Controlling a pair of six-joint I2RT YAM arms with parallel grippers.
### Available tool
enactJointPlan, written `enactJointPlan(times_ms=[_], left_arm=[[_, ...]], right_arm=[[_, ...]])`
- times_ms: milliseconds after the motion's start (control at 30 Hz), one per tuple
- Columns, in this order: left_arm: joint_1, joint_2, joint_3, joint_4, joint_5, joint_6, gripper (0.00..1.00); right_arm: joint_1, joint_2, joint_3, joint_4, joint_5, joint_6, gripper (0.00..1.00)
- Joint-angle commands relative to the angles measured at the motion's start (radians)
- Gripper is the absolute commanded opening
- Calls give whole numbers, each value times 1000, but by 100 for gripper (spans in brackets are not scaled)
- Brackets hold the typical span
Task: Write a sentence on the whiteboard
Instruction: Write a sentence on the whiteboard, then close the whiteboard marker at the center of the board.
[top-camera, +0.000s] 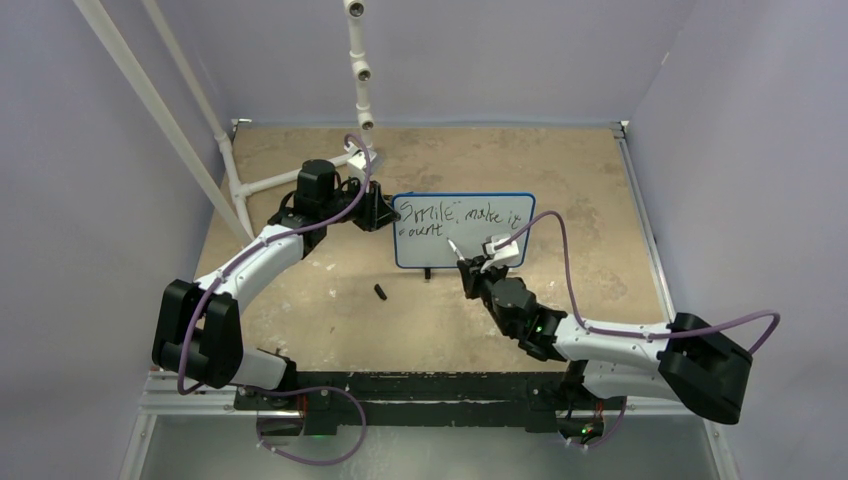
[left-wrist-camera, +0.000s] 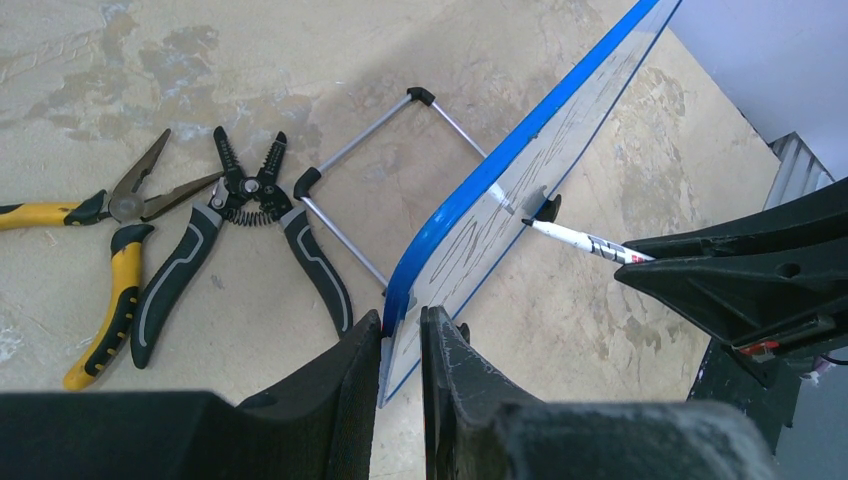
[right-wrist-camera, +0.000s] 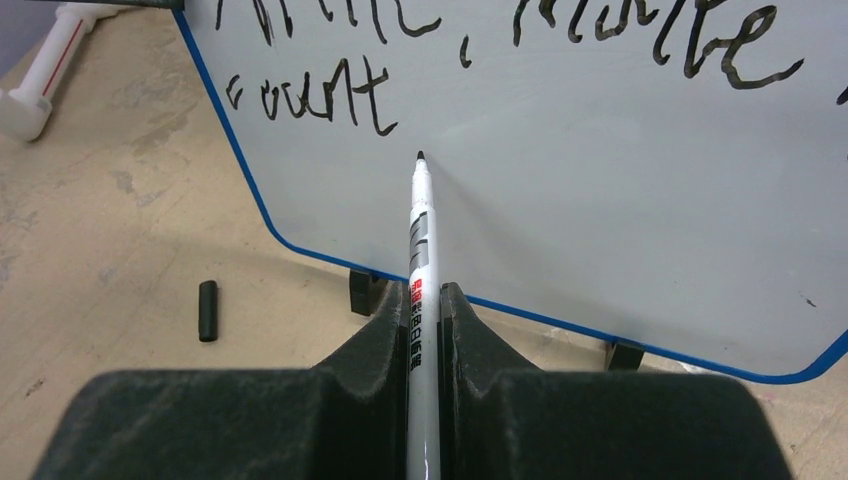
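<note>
The whiteboard (top-camera: 425, 253), white with a thin blue frame, stands upright mid-table. The sentence (top-camera: 455, 213) runs across it in black: "Smile, make it" above "count" (right-wrist-camera: 318, 95). My left gripper (left-wrist-camera: 402, 330) is shut on the board's left edge (left-wrist-camera: 440, 215), one finger on each face. My right gripper (right-wrist-camera: 425, 300) is shut on a white marker (right-wrist-camera: 418, 230), uncapped and pointing at the board. Its black tip sits just right of and below "count", at or barely off the surface. From above, the right gripper (top-camera: 470, 262) is in front of the board's lower middle.
The black marker cap (top-camera: 380, 292) lies on the table in front of the board's left corner. Yellow-handled pliers (left-wrist-camera: 110, 270), a black wire stripper (left-wrist-camera: 250, 230) and a metal wire bracket (left-wrist-camera: 380, 170) lie behind the board. A white pipe frame (top-camera: 360, 70) stands at the back left.
</note>
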Motion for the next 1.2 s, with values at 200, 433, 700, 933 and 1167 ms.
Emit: enactJointPlan(times_ms=[200, 433, 700, 933, 1167], left_arm=[[-8, -34, -7, 32, -2, -8, 20], [-8, -34, -7, 32, -2, -9, 20], [-9, -58, -20, 39, -18, -15, 20], [-25, -196, -128, 50, -198, -101, 24], [-82, -400, -335, -126, -539, -372, 25]], right_arm=[[0, 25, 46, -21, 63, 28, 0], [0, 28, 48, -12, 67, 17, 0], [0, -118, -43, 109, -80, -64, 0], [0, -248, -88, 145, -131, -107, 0], [0, -371, -106, 125, -137, -110, 0]])
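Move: The blank spot just after "count" on the whiteboard, where a full stop fits, lies about 7 cm ahead of the right hand, 2 cm to its left and 2 cm below; that hand holds the marker with its tip close to the board there. The black cap lies 18 cm left and 5 cm back on the table. The left hand is at the board's left edge, the writing spot some 11 cm right of it, 4 cm back and 5 cm lower; the yellow pliers lie 6 cm ahead and 3 cm left, on the table. The whiteboard takes a dot after "count": the right hand keeps its grip on the marker, sinks nearly 1 cm with the tip on the board, then lifts off, rising some 8 cm and drawing back about 3 cm as it tips the marker upward. As it leaves, the left hand comes free of the board's left edge, going about 5 cm back and to its left while turning some 20 degrees counter-clockwise. ##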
